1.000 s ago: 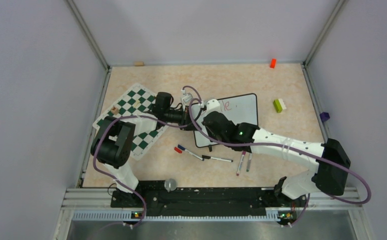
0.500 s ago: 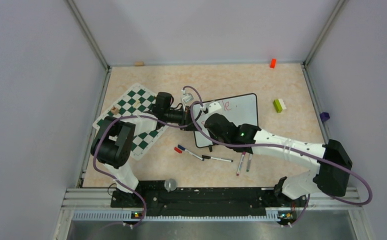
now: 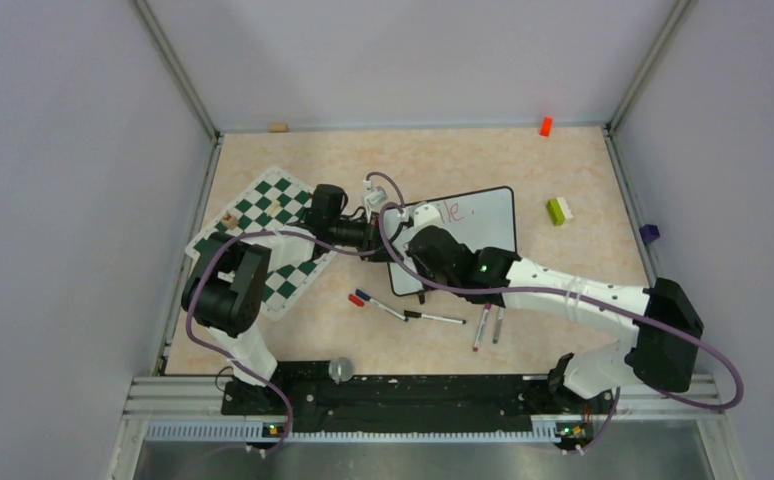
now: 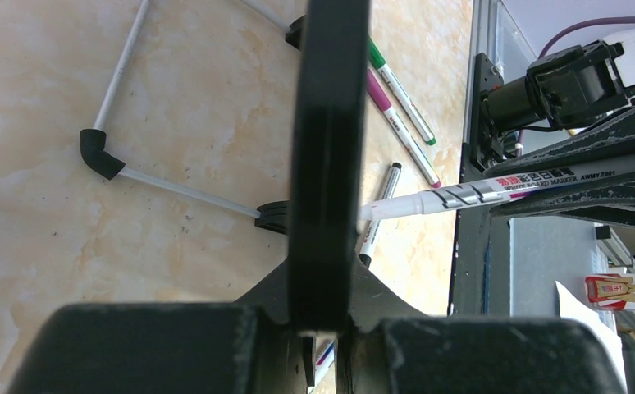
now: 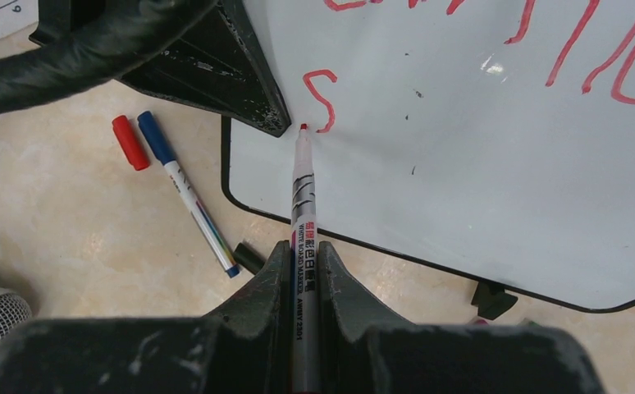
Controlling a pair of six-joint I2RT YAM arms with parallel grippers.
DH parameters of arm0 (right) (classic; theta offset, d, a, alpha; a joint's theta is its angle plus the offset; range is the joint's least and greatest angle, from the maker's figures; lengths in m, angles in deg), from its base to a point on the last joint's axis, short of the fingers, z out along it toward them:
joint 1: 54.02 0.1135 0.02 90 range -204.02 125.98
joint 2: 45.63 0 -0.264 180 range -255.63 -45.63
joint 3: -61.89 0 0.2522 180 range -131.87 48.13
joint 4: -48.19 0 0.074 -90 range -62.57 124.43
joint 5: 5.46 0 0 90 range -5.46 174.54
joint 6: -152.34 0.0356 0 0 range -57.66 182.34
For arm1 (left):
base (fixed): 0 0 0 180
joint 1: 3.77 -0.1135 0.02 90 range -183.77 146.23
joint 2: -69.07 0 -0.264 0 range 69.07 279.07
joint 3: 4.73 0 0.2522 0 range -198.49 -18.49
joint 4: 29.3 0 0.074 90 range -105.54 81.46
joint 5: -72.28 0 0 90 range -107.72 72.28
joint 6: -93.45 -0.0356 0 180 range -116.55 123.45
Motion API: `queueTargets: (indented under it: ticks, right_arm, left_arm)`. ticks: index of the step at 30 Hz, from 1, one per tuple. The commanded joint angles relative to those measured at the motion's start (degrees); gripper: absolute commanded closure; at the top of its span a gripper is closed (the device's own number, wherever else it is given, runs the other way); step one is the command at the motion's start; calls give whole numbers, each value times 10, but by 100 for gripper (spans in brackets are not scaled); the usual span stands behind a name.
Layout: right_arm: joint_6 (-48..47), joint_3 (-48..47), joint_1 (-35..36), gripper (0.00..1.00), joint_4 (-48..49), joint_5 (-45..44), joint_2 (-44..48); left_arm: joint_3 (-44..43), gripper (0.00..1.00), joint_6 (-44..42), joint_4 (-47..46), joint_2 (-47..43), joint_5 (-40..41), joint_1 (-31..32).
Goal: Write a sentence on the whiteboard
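The whiteboard (image 3: pixel 473 235) stands tilted on its black feet in the middle of the table. My left gripper (image 3: pixel 376 234) is shut on its left edge. In the left wrist view that edge is a black bar (image 4: pixel 328 139) between my left gripper's jaws (image 4: pixel 328 275). My right gripper (image 5: pixel 303 250) is shut on a red whiteboard marker (image 5: pixel 303 205). The marker's tip touches the board (image 5: pixel 462 164) just below a red "s" (image 5: pixel 321 100). This "s" starts the second line. The first line of red lettering (image 5: pixel 601 49) runs along the top, partly cut off.
Loose markers lie in front of the board: a blue one (image 5: pixel 187 193) beside a red cap (image 5: pixel 130 142), a black one (image 3: pixel 435 318) and two more (image 3: pixel 488 325). The chess mat (image 3: pixel 263 240) lies left. A green-white block (image 3: pixel 559 210) and an orange block (image 3: pixel 545 126) lie right.
My right gripper and the marker have shifted slightly on the board. My left gripper still holds the board's edge in the same place.
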Motion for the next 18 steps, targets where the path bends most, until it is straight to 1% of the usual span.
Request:
queueTargets:
  ticks: [1,4,7,11,18]
  right_arm:
    - [-9,-16,2,100,29,-19,42]
    - [-8,1,-8,100,41,-22,74]
    - [-8,6,-26,100,43,-15,86]
    - [-12,2,-43,100,38,-4,79]
    - [-21,-10,-46,100,30,3,57]
  left_arm:
    - [-8,100,-12,31,-9,61,4]
    - [-9,100,-12,31,-8,60,5]
    - [-10,100,-12,30,-8,60,5]
    - [-9,100,-12,30,-7,61,5]
    - [-10,100,-13,31,-7,62,5]
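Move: The right hand holds the uncapped red marker, its nib at the tail of the second-line S. The blank space for the next letter lies about 8 cm ahead of that hand, 2 cm right and 4 cm lower. The S is some 7 cm ahead and 2 cm left; the word Smile centres about 15 cm ahead, 5 cm right. From the left hand, at the board's left edge, the blank space is roughly 3 cm ahead and 7 cm right. Up and away from the whiteboard first, quickly, the right hand lifts the marker's nib off the tail of the S, rising about 5 cm and then swinging some 2 cm forward and 2 cm right, towards the blank space beside the letter. The marker tips up by roughly 10 degrees in a steady grip; near the end the hand starts to sink slightly. The left hand stays put, still pinching the board's left edge. ##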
